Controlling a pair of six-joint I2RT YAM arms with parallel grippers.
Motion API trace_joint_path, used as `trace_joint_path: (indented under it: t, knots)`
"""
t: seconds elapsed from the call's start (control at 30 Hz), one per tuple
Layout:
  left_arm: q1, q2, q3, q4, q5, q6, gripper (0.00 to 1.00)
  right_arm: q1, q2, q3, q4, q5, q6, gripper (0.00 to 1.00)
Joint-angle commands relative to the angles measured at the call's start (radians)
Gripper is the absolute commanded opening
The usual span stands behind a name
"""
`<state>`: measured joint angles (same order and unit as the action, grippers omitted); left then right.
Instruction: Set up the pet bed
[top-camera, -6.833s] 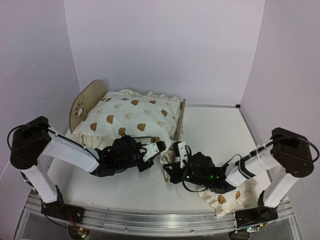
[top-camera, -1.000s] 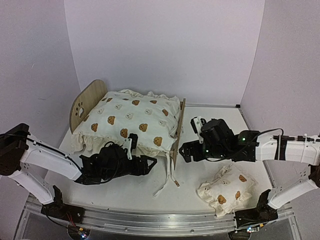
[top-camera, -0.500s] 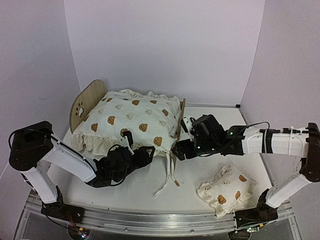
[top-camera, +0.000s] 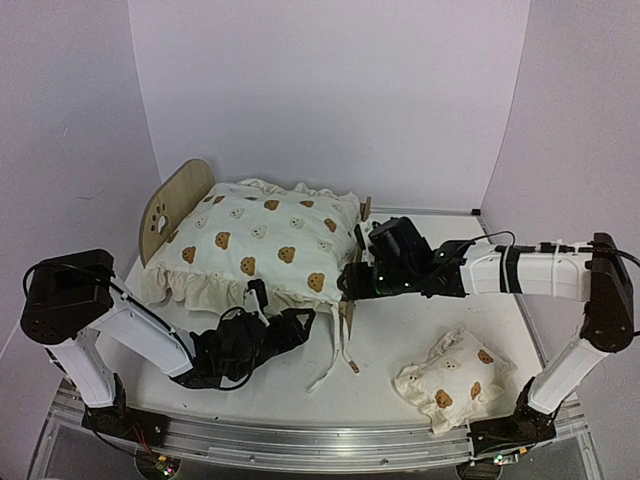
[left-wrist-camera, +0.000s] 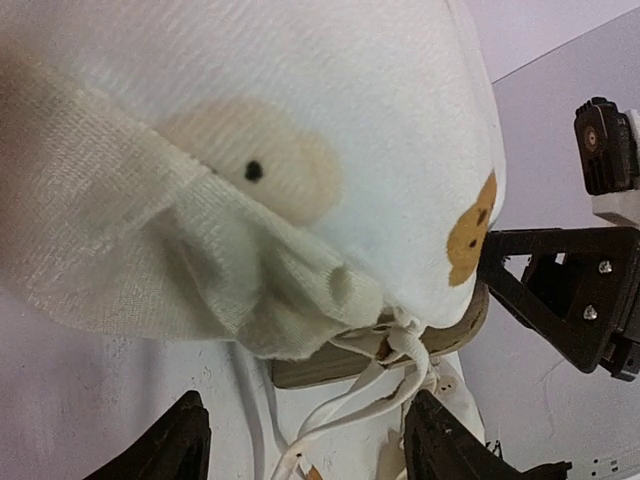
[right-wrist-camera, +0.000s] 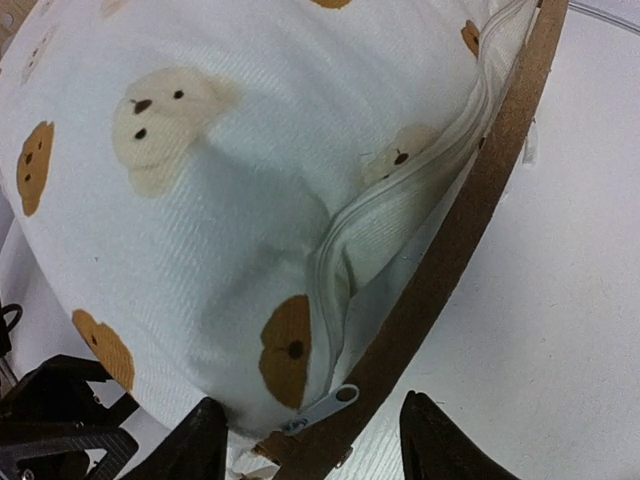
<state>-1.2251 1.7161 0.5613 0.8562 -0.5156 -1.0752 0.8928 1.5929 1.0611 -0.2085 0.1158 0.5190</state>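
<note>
The pet bed has a light-wood headboard at the left and a low footboard. A large cream bear-print cushion fills it and hides the base. My left gripper sits low in front of the cushion's near corner. Its jaws are open in the left wrist view, with the cushion's white ties hanging between them below the footboard end. My right gripper is at the footboard's near end. It is open astride the footboard and the zipper pull.
A small cream bear-print pillow lies on the white table at the front right. The ties trail across the table in front of the footboard. The two grippers are close together at the bed's near corner.
My right gripper has moved left and up to the footboard's near end, its jaws narrowing. My left gripper rose toward the cushion corner, then dropped back slightly.
</note>
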Motion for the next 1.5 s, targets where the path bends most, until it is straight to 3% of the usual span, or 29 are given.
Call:
trace_joint_path:
  t: [0.0, 0.1, 0.3, 0.47, 0.67, 0.8, 0.93, 1.03, 1.13, 1.27, 1.37, 1.47]
  knots:
    - [0.01, -0.002, 0.001, 0.044, -0.021, 0.002, 0.62, -0.005, 0.033, 0.063, 0.041, 0.04, 0.039, 0.52]
    - [0.059, 0.001, 0.011, 0.049, 0.011, -0.027, 0.52, -0.005, 0.036, 0.062, 0.043, 0.032, 0.036, 0.45]
    - [0.072, 0.051, 0.049, 0.06, 0.024, -0.103, 0.55, -0.005, 0.028, 0.054, 0.052, 0.015, 0.022, 0.39]
    - [0.078, 0.098, 0.077, 0.07, 0.048, -0.126, 0.5, -0.005, 0.021, 0.048, 0.064, -0.003, 0.021, 0.35]
    - [0.078, 0.122, 0.087, 0.162, 0.046, -0.078, 0.66, -0.005, 0.019, 0.047, 0.067, -0.016, 0.019, 0.35]
    - [0.086, 0.133, 0.105, 0.178, 0.036, -0.07, 0.66, -0.006, 0.015, 0.045, 0.069, -0.022, 0.018, 0.34]
    - [0.107, 0.157, 0.101, 0.23, 0.005, -0.073, 0.5, -0.005, 0.005, 0.039, 0.078, -0.029, 0.027, 0.33]
    - [0.116, 0.167, 0.107, 0.252, 0.019, -0.054, 0.25, -0.005, 0.001, 0.03, 0.081, -0.017, 0.042, 0.33]
    - [0.116, 0.171, 0.092, 0.251, 0.042, -0.063, 0.08, -0.005, -0.019, 0.017, 0.071, 0.031, 0.061, 0.42]
    - [0.112, 0.135, 0.045, 0.249, 0.114, -0.016, 0.0, -0.005, -0.029, 0.01, 0.061, 0.048, 0.08, 0.48]
    - [0.099, 0.09, 0.009, 0.239, 0.185, 0.069, 0.0, -0.005, -0.008, 0.015, 0.062, 0.027, 0.095, 0.38]
    - [0.084, 0.018, -0.004, 0.117, 0.235, 0.142, 0.0, -0.005, 0.015, 0.018, 0.066, 0.047, 0.11, 0.26]
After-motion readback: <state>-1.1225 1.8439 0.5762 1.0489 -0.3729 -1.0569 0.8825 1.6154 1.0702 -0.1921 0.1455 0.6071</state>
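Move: The ruffle's edge below the near right corner of the bedding lies about 3 cm ahead of my left hand and 1 cm to its right, about level. That bedding corner is roughly 4 cm ahead, 4 cm right and 3 cm above it; the white ties hang about 5 cm right, 3 cm back and 5 cm lower. My right hand is over the footboard edge, some 2 cm below and 1 cm ahead, with the zipper pull 2 cm ahead, 1 cm left and 2 cm below. I work my left hand forward about 4 cm in under the ruffle, dipping some 2 cm and coming back up on the way, then shut its fingers on the ruffle's edge and start drawing back 1.5 cm. Meanwhile I settle my right hand about 1 cm forward and slightly down, close its fingers from both sides onto the footboard's top edge, and stay there. ##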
